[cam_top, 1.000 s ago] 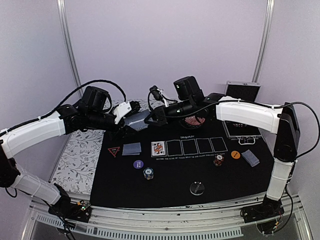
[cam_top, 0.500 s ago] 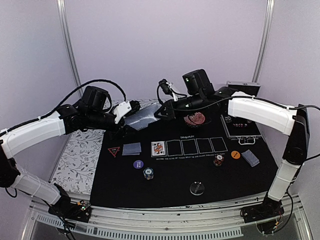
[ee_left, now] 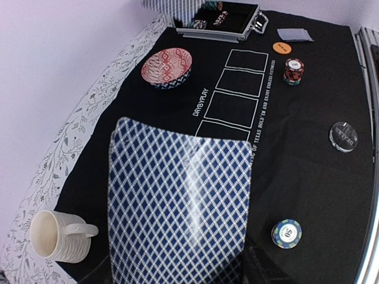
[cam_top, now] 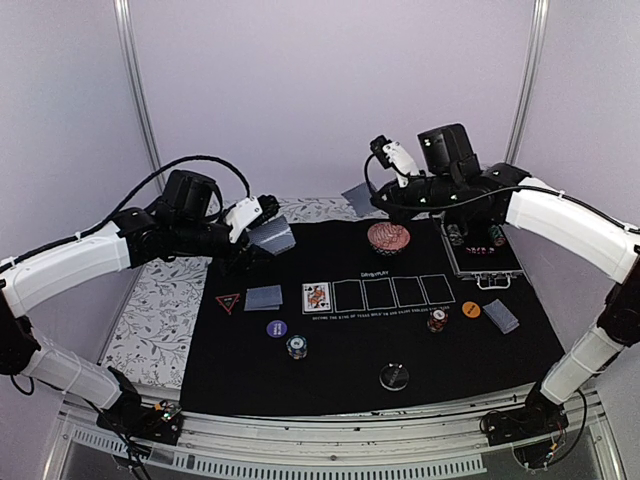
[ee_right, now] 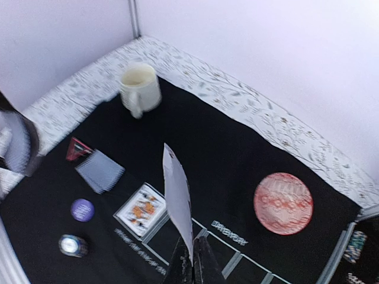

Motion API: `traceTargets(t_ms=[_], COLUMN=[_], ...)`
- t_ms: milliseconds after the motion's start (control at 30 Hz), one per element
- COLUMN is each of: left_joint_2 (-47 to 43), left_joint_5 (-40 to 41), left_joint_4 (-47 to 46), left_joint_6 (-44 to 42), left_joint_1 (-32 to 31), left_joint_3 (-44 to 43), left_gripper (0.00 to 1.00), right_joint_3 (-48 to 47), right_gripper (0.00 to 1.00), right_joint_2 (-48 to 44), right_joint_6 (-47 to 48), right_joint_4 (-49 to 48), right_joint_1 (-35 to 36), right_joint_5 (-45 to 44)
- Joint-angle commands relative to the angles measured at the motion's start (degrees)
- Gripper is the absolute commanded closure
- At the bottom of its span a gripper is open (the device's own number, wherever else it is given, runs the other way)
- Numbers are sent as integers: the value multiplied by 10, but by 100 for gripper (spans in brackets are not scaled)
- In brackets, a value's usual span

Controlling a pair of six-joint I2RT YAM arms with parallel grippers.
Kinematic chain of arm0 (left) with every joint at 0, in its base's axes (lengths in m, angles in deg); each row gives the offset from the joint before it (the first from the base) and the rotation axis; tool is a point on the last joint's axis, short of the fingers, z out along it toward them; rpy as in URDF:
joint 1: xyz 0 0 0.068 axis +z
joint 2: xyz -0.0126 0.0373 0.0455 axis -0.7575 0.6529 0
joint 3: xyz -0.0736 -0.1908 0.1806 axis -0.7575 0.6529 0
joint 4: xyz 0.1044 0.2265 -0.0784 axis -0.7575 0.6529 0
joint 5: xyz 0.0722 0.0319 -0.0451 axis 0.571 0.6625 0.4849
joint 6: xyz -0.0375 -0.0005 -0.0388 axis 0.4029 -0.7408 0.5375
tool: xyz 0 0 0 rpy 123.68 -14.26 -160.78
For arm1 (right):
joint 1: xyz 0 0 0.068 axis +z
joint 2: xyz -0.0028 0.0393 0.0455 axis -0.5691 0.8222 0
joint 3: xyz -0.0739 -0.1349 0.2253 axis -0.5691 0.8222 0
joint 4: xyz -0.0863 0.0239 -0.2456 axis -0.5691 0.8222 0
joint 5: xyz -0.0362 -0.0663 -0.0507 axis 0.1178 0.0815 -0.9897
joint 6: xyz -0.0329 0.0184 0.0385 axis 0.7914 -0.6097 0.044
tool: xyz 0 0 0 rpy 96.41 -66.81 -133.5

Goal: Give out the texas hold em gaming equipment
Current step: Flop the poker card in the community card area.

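Observation:
My left gripper (cam_top: 256, 226) is shut on a deck of blue-checked playing cards (cam_top: 272, 237), held above the mat's far left. That deck (ee_left: 177, 201) covers the lower middle of the left wrist view and partly hides the fingers. My right gripper (cam_top: 372, 200) is shut on a single card (cam_top: 358, 198), raised above the mat's far edge, left of the bowl. In the right wrist view the card (ee_right: 177, 195) stands edge-on between the closed fingertips (ee_right: 202, 260). One face-up card (cam_top: 316, 296) lies in the first outlined box. Face-down cards lie at the left (cam_top: 264, 297) and right (cam_top: 502, 315).
On the black mat (cam_top: 340, 360) are a red-edged triangle (cam_top: 228, 302), purple disc (cam_top: 277, 328), blue chip stack (cam_top: 296, 346), red chip stack (cam_top: 437, 320), orange disc (cam_top: 471, 309) and clear disc (cam_top: 394, 377). A red bowl (cam_top: 389, 238), a chip case (cam_top: 480, 250) and a cream mug (ee_right: 140, 89) stand at the back.
My right gripper closed on one card at the deck and swung right and upward with it. The left arm and deck stayed put.

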Motion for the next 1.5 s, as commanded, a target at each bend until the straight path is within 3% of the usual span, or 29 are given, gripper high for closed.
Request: traceTargets(t_ms=[0,67,200,433,833,1467], left_joint_2=[-4,3,17,32,32,33], left_joint_5=[-10,-6,-4,-13,-13,-12], left_joint_4=[-28,-25,-22,-18,-16,-15], left_joint_6=[30,38,52,53,50,47], left_joint_1=[6,11,24,39,45,45], left_joint_3=[-22,-27,-34,-34,-34,-33], left_gripper=[49,49,49,48,48,48], right_joint_3=[40,86,167,201,219,213], right_gripper=[98,98,98,98,98,98], right_joint_2=[72,82,118,194,235,272], right_joint_6=[214,300,445,526,541,549], right_joint_4=[0,-74,-230,-301,-244,-241], right_joint_1=[20,35,40,68,87,88], right_joint_5=[-211,-254,-243,-249,-177,-180])
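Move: Nearly straight below the right hand, which already holds a card, lies the empty second card square: some 30 cm down, about 6 cm to the left and 1 cm ahead. The queen card fills the square 7 cm farther left. The red bowl is roughly 18 cm ahead and 5 cm right of the hand, the red chip stack about 14 cm right and 6 cm back. From the left hand the second square lies about 20 cm right, 6 cm ahead and 22 cm down. Plunging about 20 cm with a slight forward swing, then easing down the last 9 cm while drawing back about 4 cm and slightly left, the right hand brings its pinched card to the second square. The wrist rolls its left side down some 60 degrees and points the fingers more steeply, turning the card face up; the fingers stay shut on it. The left hand keeps the deck, shifting about 3 cm forward, then holding still. ##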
